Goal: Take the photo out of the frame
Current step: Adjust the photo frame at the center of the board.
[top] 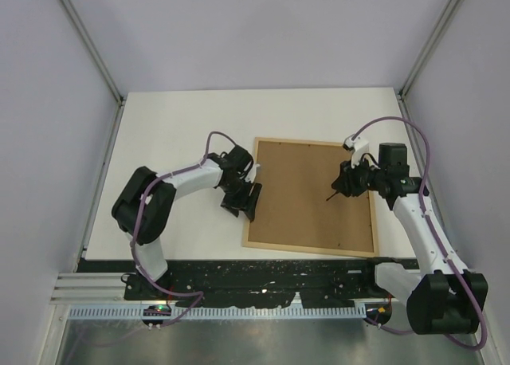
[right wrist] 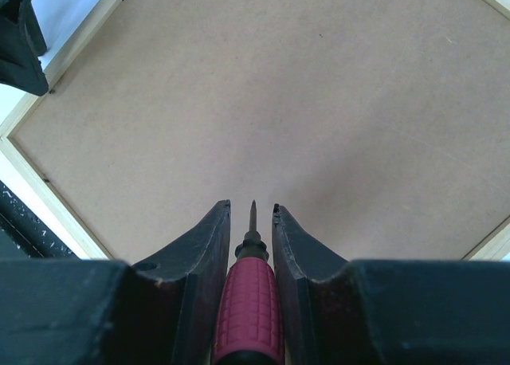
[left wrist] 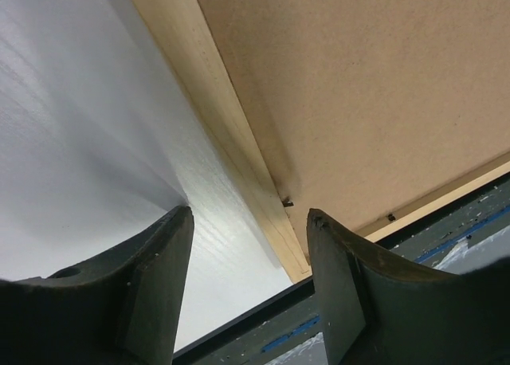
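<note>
The frame (top: 311, 251) lies face down on the white table, its brown back (top: 311, 194) up. The photo is hidden under that back. My left gripper (top: 245, 202) is open at the frame's left strip (left wrist: 223, 126), one finger over the table and the other over the brown back (left wrist: 358, 86). A small metal tab (left wrist: 288, 202) sits on the strip's inner edge just ahead of the left gripper (left wrist: 249, 213). My right gripper (top: 344, 188) hovers over the right half of the back, shut on a red-handled screwdriver (right wrist: 249, 301) whose tip points out between the fingers of the right gripper (right wrist: 252, 207).
The table (top: 175, 134) is walled by grey panels on three sides. A black rail (top: 263, 273) runs along the near edge, just below the frame's bottom strip. A left finger (right wrist: 20, 38) shows at the top left of the right wrist view.
</note>
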Robot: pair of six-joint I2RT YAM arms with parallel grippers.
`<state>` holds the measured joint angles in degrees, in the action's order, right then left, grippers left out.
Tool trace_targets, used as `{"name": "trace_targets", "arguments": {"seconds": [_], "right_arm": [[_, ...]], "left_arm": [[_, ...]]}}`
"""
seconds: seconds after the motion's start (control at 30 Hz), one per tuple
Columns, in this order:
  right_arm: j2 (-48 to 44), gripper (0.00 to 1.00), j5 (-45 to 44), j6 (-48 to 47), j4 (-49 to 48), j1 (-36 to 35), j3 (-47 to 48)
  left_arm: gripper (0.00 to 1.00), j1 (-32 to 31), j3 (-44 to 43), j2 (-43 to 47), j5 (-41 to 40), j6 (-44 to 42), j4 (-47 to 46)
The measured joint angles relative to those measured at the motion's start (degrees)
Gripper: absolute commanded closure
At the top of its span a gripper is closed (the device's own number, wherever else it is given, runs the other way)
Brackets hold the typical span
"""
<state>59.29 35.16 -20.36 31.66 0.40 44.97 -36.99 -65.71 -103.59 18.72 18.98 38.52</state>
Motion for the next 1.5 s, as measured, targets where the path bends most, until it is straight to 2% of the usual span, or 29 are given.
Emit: {"name": "trace_targets", "arguments": {"seconds": [0.37,0.67,0.93,1.27,1.4,1.5], "right_arm": [[0.00,0.92,-1.62,0.00,-0.35,-3.34,-0.61],[-0.17,0.92,-2.05,0.00,-0.37,-4.04,-0.63],[-1.14,0.92,-2.08,-0.02,-0.33,-4.15,-0.63],[-1.42,0.92,-2.62,-0.04,-0.33,-4.46,-0.63],[-1.42,0.92,-2.80,-0.04,-0.35,-4.50,-0.63],[-1.42,0.92,-3.02,-0.04,-0.35,-4.68,-0.63]], "left_arm": [[0.51,-2.45,-1.14,-1.16,-3.08,1.64,0.04],[0.52,-4.55,-2.32,-1.88,-5.75,1.73,0.35],[0.61,-5.99,-3.13,-2.43,-7.78,1.70,0.72],[0.66,-6.14,-2.71,-2.10,-8.76,1.62,0.50],[0.71,-6.19,-2.43,-1.86,-8.79,1.73,0.26],[0.81,-6.23,-2.14,-1.60,-8.83,1.84,-0.04]]}}
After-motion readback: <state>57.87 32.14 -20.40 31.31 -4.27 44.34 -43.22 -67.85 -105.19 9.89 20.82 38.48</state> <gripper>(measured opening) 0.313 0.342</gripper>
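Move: The left bar of the photo frame already lies between the left hand's open fingers, its middle about 1 cm to the right and 1 cm below. The frame's near-left corner is some 9 cm back, and the middle of the brown backing panel about 22 cm right and 7 cm ahead. From the right hand, which holds the screwdriver, the gripped stretch of bar is roughly 30 cm left, 10 cm back and 12 cm below. The left hand eases about 1.5 cm right and slightly down, closing its fingers to pinch the frame's left bar. ##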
